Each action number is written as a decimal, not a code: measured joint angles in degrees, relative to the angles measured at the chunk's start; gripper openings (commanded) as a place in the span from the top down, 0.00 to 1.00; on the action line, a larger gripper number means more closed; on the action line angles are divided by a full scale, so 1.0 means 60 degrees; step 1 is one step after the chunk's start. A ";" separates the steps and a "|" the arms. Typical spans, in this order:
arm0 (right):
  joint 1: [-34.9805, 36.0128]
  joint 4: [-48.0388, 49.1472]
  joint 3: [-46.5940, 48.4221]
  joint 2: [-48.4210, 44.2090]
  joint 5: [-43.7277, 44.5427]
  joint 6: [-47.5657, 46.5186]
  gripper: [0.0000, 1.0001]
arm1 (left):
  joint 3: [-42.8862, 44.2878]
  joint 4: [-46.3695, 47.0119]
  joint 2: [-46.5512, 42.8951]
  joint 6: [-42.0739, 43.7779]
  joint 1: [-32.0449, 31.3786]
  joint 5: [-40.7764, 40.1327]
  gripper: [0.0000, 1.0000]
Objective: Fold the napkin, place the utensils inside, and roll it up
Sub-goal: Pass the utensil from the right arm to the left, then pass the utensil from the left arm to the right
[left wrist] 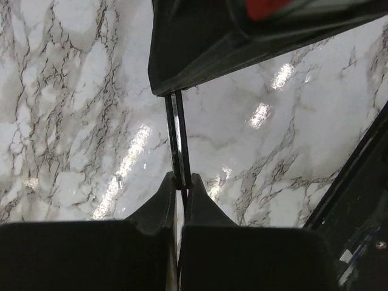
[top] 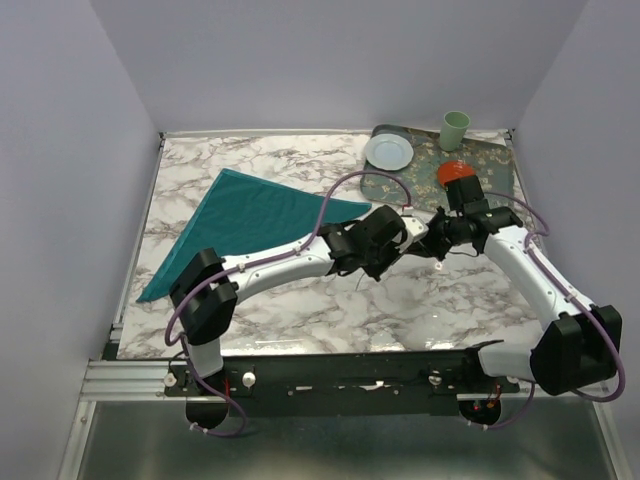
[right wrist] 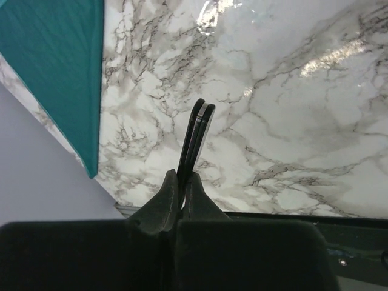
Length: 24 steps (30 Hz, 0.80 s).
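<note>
The teal napkin [top: 250,215] lies folded into a triangle on the left half of the marble table, and its edge shows in the right wrist view [right wrist: 54,66]. Above the table's middle my two grippers meet tip to tip. My left gripper [top: 398,238] [left wrist: 182,179] is shut on the slim dark utensils [left wrist: 177,133], which run up into the body of the other gripper. My right gripper [top: 432,240] [right wrist: 183,174] is shut on the same bundle of utensils [right wrist: 199,130], whose rounded ends stick out past its fingers above the marble.
At the back right a patterned tray [top: 495,160] holds a white plate [top: 387,152], a pale green cup [top: 455,130] and a red object [top: 456,173]. Purple walls close in the table on three sides. Bare marble lies in front of both grippers.
</note>
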 measured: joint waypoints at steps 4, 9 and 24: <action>0.0594 0.0463 0.0164 0.0004 0.0342 -0.0495 0.58 | -0.0492 0.0135 -0.0506 -0.0284 0.0590 0.1002 1.00; 0.0871 0.2025 -0.0193 -0.0441 0.0576 -0.2605 0.36 | -0.1974 0.0419 -0.1789 -0.1086 0.2164 0.3238 1.00; 0.0892 0.6783 -0.1486 -0.0342 -0.2164 -0.5166 0.10 | -0.5508 0.2204 -0.4018 -0.3632 0.5264 0.8805 1.00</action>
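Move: The fork is in both closed grippers: its middle lies about 2 cm to the right and 2 cm ahead of the left fingers, and some 5 cm left of and 2 cm behind the right ones. The folded napkin's middle lies roughly 32 cm left and 12 cm ahead of the left hand, 12 cm below. From the right hand, the tray centre is about 19 cm ahead, 7 cm right, and the plate 25 cm ahead, 5 cm left, both 13 cm lower. Leftward goes the left hand, about 13 cm with a little rise and draw back, its shut fingers keeping the fork pinched while the wrist swings some 50 degrees until they point right and flatter. The right fingers open and let go of the handle; that hand moves left, forward and up, its fingertips tipping up towards level. ##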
